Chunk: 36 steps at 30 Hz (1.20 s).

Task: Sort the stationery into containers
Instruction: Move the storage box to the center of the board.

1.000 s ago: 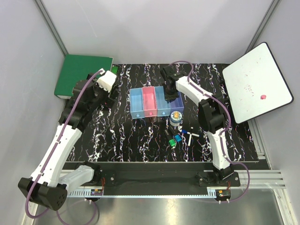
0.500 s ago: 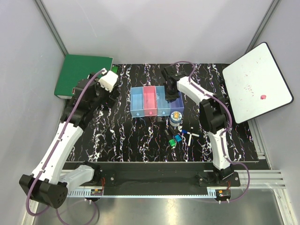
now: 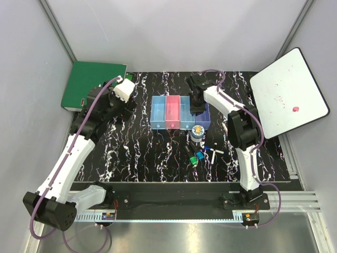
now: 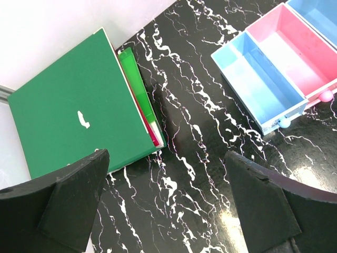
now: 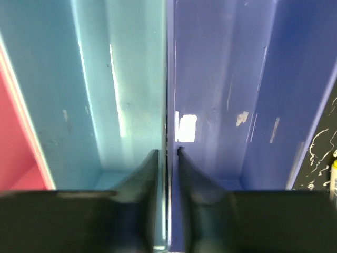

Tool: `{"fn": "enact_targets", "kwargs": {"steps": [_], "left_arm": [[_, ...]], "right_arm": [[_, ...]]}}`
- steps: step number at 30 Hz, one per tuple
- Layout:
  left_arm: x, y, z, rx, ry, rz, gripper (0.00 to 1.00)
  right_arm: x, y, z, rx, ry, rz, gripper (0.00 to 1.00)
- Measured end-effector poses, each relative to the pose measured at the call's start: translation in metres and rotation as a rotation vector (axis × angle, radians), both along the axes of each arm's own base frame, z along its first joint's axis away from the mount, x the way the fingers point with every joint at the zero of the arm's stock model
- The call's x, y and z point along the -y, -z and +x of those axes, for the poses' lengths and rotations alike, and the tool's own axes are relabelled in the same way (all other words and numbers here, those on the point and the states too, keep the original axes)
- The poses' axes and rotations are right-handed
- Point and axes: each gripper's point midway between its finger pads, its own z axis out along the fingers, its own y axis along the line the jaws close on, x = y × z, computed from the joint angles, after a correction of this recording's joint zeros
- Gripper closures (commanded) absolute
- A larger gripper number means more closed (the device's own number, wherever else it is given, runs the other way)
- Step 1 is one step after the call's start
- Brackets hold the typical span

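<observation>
The containers (image 3: pixel 172 112) are four joined bins in a row: light blue, pink, light blue (image 5: pixel 121 79) and purple-blue (image 5: pixel 221 79). My right gripper (image 3: pixel 196 108) reaches down into them. Its fingers stand on either side of the wall (image 5: pixel 167 79) between the last two bins, close against it (image 5: pixel 167 153). The stationery lies just in front: a blue-rimmed tape roll (image 3: pixel 198 132), short markers (image 3: pixel 192 156) with green and blue caps, and thin white pens (image 3: pixel 213 150). My left gripper (image 3: pixel 118 105) hovers wide open over bare table (image 4: pixel 176 200), left of the bins (image 4: pixel 258 87).
A green ring binder (image 3: pixel 92 84) lies at the back left corner, close to the left gripper (image 4: pixel 79 110). A white board with a black rim (image 3: pixel 288 100) leans at the right edge. The black marbled mat (image 3: pixel 142 153) covers the table.
The row of containers has slid a little to the right and back with the right gripper on its wall. The left arm has shifted slightly forward.
</observation>
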Motion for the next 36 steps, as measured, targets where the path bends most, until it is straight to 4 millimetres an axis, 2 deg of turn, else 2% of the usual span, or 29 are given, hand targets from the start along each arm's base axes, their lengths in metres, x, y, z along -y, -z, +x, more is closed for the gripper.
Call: {"fn": "enact_targets", "kwargs": {"steps": [1,2,5,14,18,22,27,30,32,34,36], "left_arm": [[0.0,-0.001,0.0,0.002,0.0,-0.001,0.01],[0.0,-0.001,0.0,0.002,0.0,-0.001,0.01],[0.0,-0.001,0.0,0.002,0.001,-0.001,0.01],[0.002,-0.001,0.0,0.002,0.005,-0.003,0.01],[0.005,-0.001,-0.001,-0.001,0.011,-0.014,0.01],[0.007,-0.002,-0.003,0.002,0.02,-0.023,0.01],[0.011,-0.001,-0.009,0.006,0.048,-0.029,0.01],[0.016,0.009,-0.012,-0.018,0.08,-0.012,0.01],[0.019,0.015,-0.014,-0.034,0.103,0.005,0.01],[0.021,0.019,-0.016,-0.047,0.119,0.022,0.01],[0.022,0.02,-0.018,-0.05,0.13,0.03,0.01]], "right_arm": [[-0.001,0.0,0.0,-0.003,-0.004,0.009,0.52],[0.0,0.001,-0.003,-0.014,-0.01,0.01,0.4],[0.003,0.004,-0.008,-0.038,-0.02,0.001,0.32],[0.004,0.003,-0.009,-0.047,-0.052,0.004,0.31],[0.002,-0.006,-0.004,-0.022,-0.073,0.006,0.32],[0.001,-0.032,0.005,0.044,-0.113,0.014,0.31],[0.003,-0.096,0.013,0.198,-0.199,0.017,0.31],[0.016,-0.131,0.003,0.28,-0.273,-0.008,0.34],[0.035,-0.14,-0.01,0.296,-0.33,-0.044,0.35],[0.063,-0.138,-0.025,0.273,-0.378,-0.087,0.36],[0.09,-0.128,-0.035,0.231,-0.411,-0.108,0.36]]}}
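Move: My right fingers are at the rim of the divider between the storage box's purple and right-hand blue compartments, so the box's middle is about 8 cm to the left, 1 cm ahead and 3 cm below. The tape roll stands about 10 cm straight back from this hand, and the yellow marker some 16 cm right and 11 cm back. From my left hand the box is roughly 24 cm right, 9 cm ahead and 26 cm lower. I open my right fingers to about two-thirds and let go of the divider, easing back about a centimetre and pausing there. Then I rise some 14 cm straight out of the box and swing about 9 cm right and a little back, past its right wall, turning roughly 25 degrees counter-clockwise. My open left hand sinks and drifts back and right by 3 to 4 cm in all. ##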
